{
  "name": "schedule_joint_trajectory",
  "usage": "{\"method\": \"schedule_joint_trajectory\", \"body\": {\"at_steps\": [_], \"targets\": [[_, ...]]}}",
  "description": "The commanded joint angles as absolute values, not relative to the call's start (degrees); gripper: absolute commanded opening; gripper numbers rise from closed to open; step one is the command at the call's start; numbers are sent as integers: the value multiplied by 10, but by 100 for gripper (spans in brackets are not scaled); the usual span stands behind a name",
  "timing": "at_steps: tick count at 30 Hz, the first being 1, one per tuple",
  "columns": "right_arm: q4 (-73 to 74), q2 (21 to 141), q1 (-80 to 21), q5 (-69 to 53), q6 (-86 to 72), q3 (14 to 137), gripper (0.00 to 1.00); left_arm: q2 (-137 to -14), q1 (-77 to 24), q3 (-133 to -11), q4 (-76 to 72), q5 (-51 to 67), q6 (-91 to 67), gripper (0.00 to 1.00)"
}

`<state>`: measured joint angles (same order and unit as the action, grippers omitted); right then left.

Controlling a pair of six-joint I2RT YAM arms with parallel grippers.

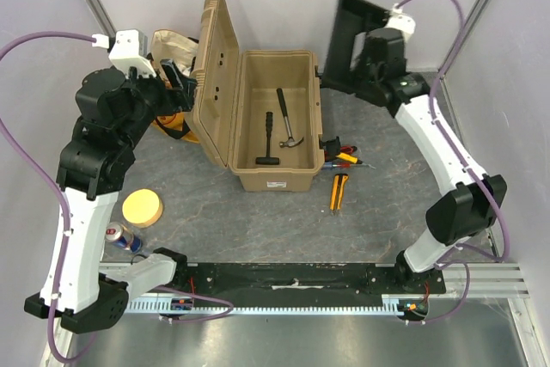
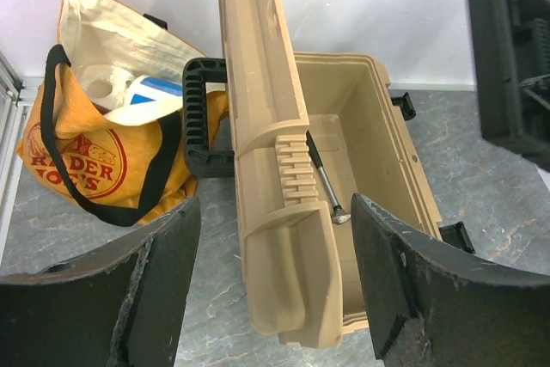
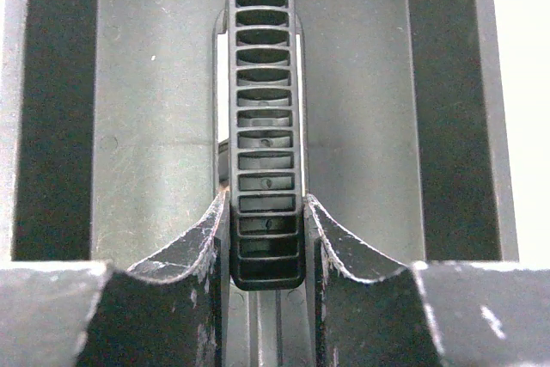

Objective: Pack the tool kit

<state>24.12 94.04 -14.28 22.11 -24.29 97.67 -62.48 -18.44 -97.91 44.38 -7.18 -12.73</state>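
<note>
The tan tool kit box (image 1: 275, 174) stands open mid-table, its lid (image 1: 219, 75) upright on the left. Two hammers (image 1: 288, 122) lie inside. My right gripper (image 1: 371, 51) holds the black inner tray (image 1: 348, 36) in the air at the back right of the box. In the right wrist view it (image 3: 266, 247) is shut on the tray's ribbed handle (image 3: 266, 109). My left gripper (image 1: 176, 83) is open beside the lid. In the left wrist view its fingers (image 2: 163, 290) stand wide either side of the lid's near end (image 2: 284, 247), apart from it.
Red, yellow and black-handled tools (image 1: 344, 157) and a yellow-black knife (image 1: 338, 192) lie right of the box. An orange cloth bag (image 2: 94, 143) sits behind the lid. A yellow disc (image 1: 143, 207) and a can (image 1: 125, 236) lie front left.
</note>
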Motion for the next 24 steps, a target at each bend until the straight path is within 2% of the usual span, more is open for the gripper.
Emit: {"method": "schedule_joint_trajectory", "body": {"at_steps": [1, 14, 24], "targets": [[229, 919, -237, 222, -286, 1001, 0, -613, -184, -968, 419, -70, -152, 76], [354, 1077, -452, 429, -337, 1149, 0, -591, -184, -937, 418, -56, -166, 76], [365, 1137, -503, 499, -382, 1132, 0, -571, -184, -919, 418, -58, -164, 76]]}}
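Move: The tool box, with its lid open, stands about 23 cm to the left of the right hand, 3 cm back and 24 cm below. Inside are the claw hammer, about level, 18 cm left and 31 below, and the mallet, 4 cm back and 25 left. The screwdrivers lie on the table, 12 cm back and 2 left. From the left hand the box is some 17 cm ahead, 22 right and 37 below. The black tray, already held by its handle in the right hand, is swung left from above the bare table to over the tool box, about 26 cm, fast at first and easing off. On the way it draws back some 8 cm and, increasingly, sinks about 9 cm. The wrist turns roughly 15 degrees counter-clockwise and tips down about 10, the fingers keeping their hold. ##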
